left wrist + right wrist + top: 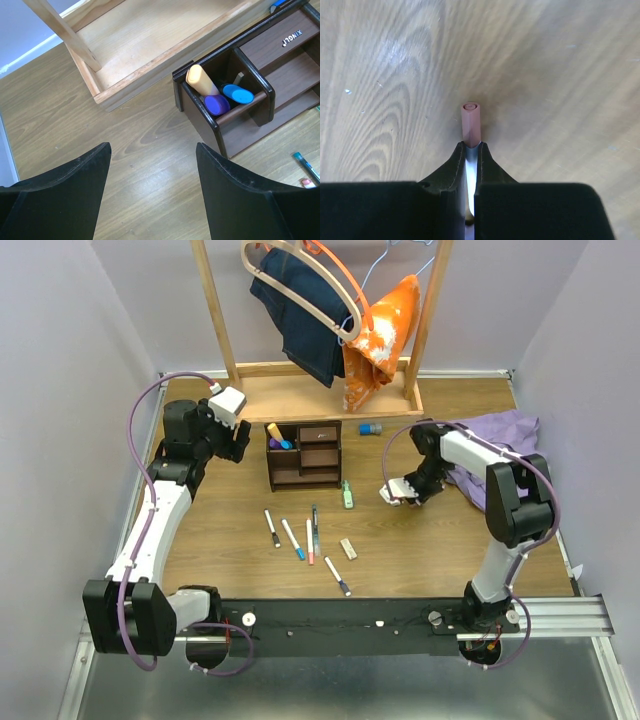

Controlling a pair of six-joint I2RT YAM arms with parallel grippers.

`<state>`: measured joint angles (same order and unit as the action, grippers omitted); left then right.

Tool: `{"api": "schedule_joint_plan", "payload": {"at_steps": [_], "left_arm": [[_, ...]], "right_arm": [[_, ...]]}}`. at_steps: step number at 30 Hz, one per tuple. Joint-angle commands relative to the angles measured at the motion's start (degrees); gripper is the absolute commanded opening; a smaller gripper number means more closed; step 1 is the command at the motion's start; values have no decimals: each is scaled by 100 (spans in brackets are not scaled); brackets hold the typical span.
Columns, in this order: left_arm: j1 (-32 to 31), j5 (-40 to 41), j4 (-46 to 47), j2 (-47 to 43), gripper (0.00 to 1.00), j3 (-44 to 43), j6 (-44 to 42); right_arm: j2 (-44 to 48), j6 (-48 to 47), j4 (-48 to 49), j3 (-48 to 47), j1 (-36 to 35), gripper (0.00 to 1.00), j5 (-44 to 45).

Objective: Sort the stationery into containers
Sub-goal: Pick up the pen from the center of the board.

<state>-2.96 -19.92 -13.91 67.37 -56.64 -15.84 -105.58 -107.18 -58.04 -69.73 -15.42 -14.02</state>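
My right gripper [471, 146] is shut on a thin white pen with a pink cap [471, 121], low over the wood; in the top view it [397, 494] is right of the green highlighter [347, 494]. My left gripper [152, 146] is open and empty, just left of the dark brown organizer [197, 112], whose back-left slot holds orange [200, 80], purple [217, 104] and blue [237, 93] items. Several pens [292, 538], a beige eraser [348, 548] and a blue-capped item [371, 428] lie on the table around the organizer [320, 455].
A light-wood clothes rack [330, 390] with hanging jeans and an orange garment stands at the back. Purple cloth [505, 430] lies at the right, beside the right arm. Grey walls close in both sides.
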Motion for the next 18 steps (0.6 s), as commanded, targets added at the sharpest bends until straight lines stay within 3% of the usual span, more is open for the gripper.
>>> {"api": "schedule_joint_plan", "payload": {"at_steps": [1, 6, 10, 13, 16, 18], "left_arm": [[41, -73, 38, -172, 78, 4, -34], [41, -82, 90, -154, 78, -40, -51], [41, -73, 99, -67, 78, -136, 1], [41, -82, 29, 56, 78, -268, 19], [41, -56, -102, 214, 78, -479, 72], [41, -21, -155, 302, 78, -637, 89]], "right_arm": [[345, 345, -699, -1127, -49, 10, -838], [336, 1030, -1183, -3049, -93, 9, -2074], [109, 2417, -824, -4222, -180, 9, -3131], [-94, 4217, 255, -4670, -277, 9, -3861], [-182, 6701, 2047, -4602, -391, 9, -4336], [-287, 7532, 3330, -4532, -558, 9, -4477]]}}
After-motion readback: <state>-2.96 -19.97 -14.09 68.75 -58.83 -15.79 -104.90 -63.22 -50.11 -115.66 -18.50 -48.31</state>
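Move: The right hand's fingers are already shut on the pen, low at the table. The pen compartment of the brown organizer, which holds the orange and purple markers, lies some 36 cm to its left and 14 cm farther out. The green bottle is about 20 cm to the left and nearly level, and the blue marker behind the organizer 14 cm left and 18 cm ahead. From the left hand the compartment is roughly 8 cm ahead, 8 cm right and 18 cm below. Keeping its pinch on the pen near the pinkish end, the right hand lifts it clear of the table and sweeps it fast upward, about 30 cm, carrying it some 16 cm left and 11 cm forward towards the organizer. As it rises, the wrist rolls some 55 degrees, swinging the fingers from pointing down towards the left. ##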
